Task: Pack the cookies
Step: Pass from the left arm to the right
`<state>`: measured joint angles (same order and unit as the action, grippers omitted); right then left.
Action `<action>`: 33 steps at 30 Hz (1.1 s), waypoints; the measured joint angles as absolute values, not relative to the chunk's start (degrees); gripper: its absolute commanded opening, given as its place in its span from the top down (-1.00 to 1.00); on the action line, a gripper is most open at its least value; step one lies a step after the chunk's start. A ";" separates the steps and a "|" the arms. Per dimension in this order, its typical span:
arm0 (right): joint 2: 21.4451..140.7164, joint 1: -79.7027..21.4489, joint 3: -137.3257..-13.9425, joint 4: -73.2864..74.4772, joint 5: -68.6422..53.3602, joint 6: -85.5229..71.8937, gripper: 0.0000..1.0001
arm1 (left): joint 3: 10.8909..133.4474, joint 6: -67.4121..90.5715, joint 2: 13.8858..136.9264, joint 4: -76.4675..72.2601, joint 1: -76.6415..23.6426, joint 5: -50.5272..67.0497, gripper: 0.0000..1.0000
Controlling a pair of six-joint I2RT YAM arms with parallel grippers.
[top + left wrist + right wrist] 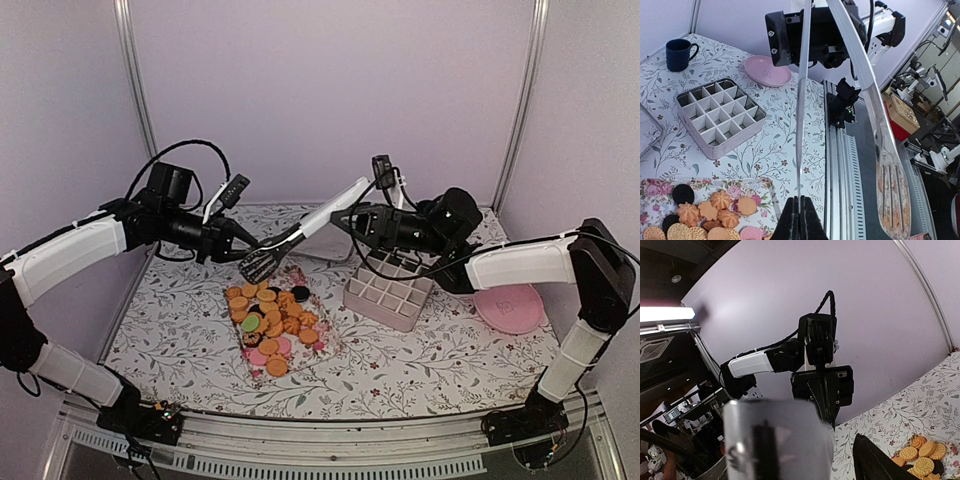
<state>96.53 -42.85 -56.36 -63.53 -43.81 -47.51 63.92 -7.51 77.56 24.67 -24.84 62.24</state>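
The cookies lie piled on a floral tray: mostly orange rounds, a few dark, pink and one green. Metal tongs hang above the tray's far end, between both arms. My left gripper is shut on the tip of one thin tong arm; the other, slotted arm hangs free. My right gripper is part open around the tongs' handle end, which fills the right wrist view as a blurred metal band beside one dark finger. More of the cookies show below my left gripper.
A divided tin stands right of the tray, under my right arm, its cells empty. A pink plate lies at the far right. A dark blue mug stands beyond the tin. White walls close in the table.
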 measured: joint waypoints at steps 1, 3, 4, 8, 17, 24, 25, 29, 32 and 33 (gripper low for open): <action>97.01 -42.85 -56.66 -63.57 -44.49 -47.77 -0.35 | 63.92 -7.57 77.56 24.80 -24.82 62.30 1.00; 97.89 -42.83 -56.99 -63.68 -45.65 -48.23 -0.32 | 63.92 -7.94 77.56 25.02 -24.82 62.39 1.00; 98.10 -42.83 -57.06 -63.70 -45.93 -48.36 -0.30 | 63.92 -8.16 77.56 25.17 -24.82 62.46 1.00; 98.74 -42.83 -58.02 -63.96 -47.35 -49.01 -0.26 | 63.92 -8.95 77.56 25.91 -24.82 62.59 1.00; 101.34 -43.33 -61.76 -65.63 -48.88 -50.52 -0.03 | 63.92 -9.82 77.56 26.50 -24.82 62.57 1.00; 101.89 -43.55 -61.78 -65.65 -49.21 -50.70 0.18 | 63.92 -9.82 77.56 27.20 -24.73 62.41 0.87; 101.89 -43.55 -61.76 -65.39 -49.19 -50.43 0.18 | 63.92 -9.80 77.56 27.18 -24.73 62.28 0.68; 101.58 -43.62 -61.47 -62.70 -48.45 -49.28 0.19 | 63.92 -10.44 77.54 26.74 -24.58 60.69 -0.22; 100.18 -43.70 -60.36 -58.67 -46.96 -47.00 0.22 | 63.88 -10.98 77.38 26.76 -23.70 58.54 -0.54; 99.35 -43.77 -59.90 -56.82 -46.33 -45.98 0.22 | 63.83 -11.49 77.34 26.87 -23.07 57.80 -0.55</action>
<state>99.35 -43.77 -59.90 -56.82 -46.33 -45.98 63.83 -11.49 77.34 26.87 -23.07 57.80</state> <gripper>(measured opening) 0.400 0.722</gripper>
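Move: The left hand still pinches one leg of the tongs near the slotted head; the tongs' middle lies about 11 cm to its right and 4 cm above, with no clear offset ahead or back. The cookies are some 26 cm below this hand, 5 cm ahead and 1 cm right. From the right hand, whose half-open fingers already straddle the handle, the tongs' middle is about 6 cm left and 3 cm lower, level fore-and-aft; the divided box is roughly 12 cm ahead, 10 cm right and 31 cm below. The right fingers squeeze in on the tongs' handle, from well open to less than half, while that hand eases about 2 cm left towards the left hand, bobs slightly, then sinks 2 cm. The left hand keeps its pinch almost motionless until near the end, then spreads its fingers wide, lets go of the leg and starts shifting forward and left by 1 to 2 cm. ##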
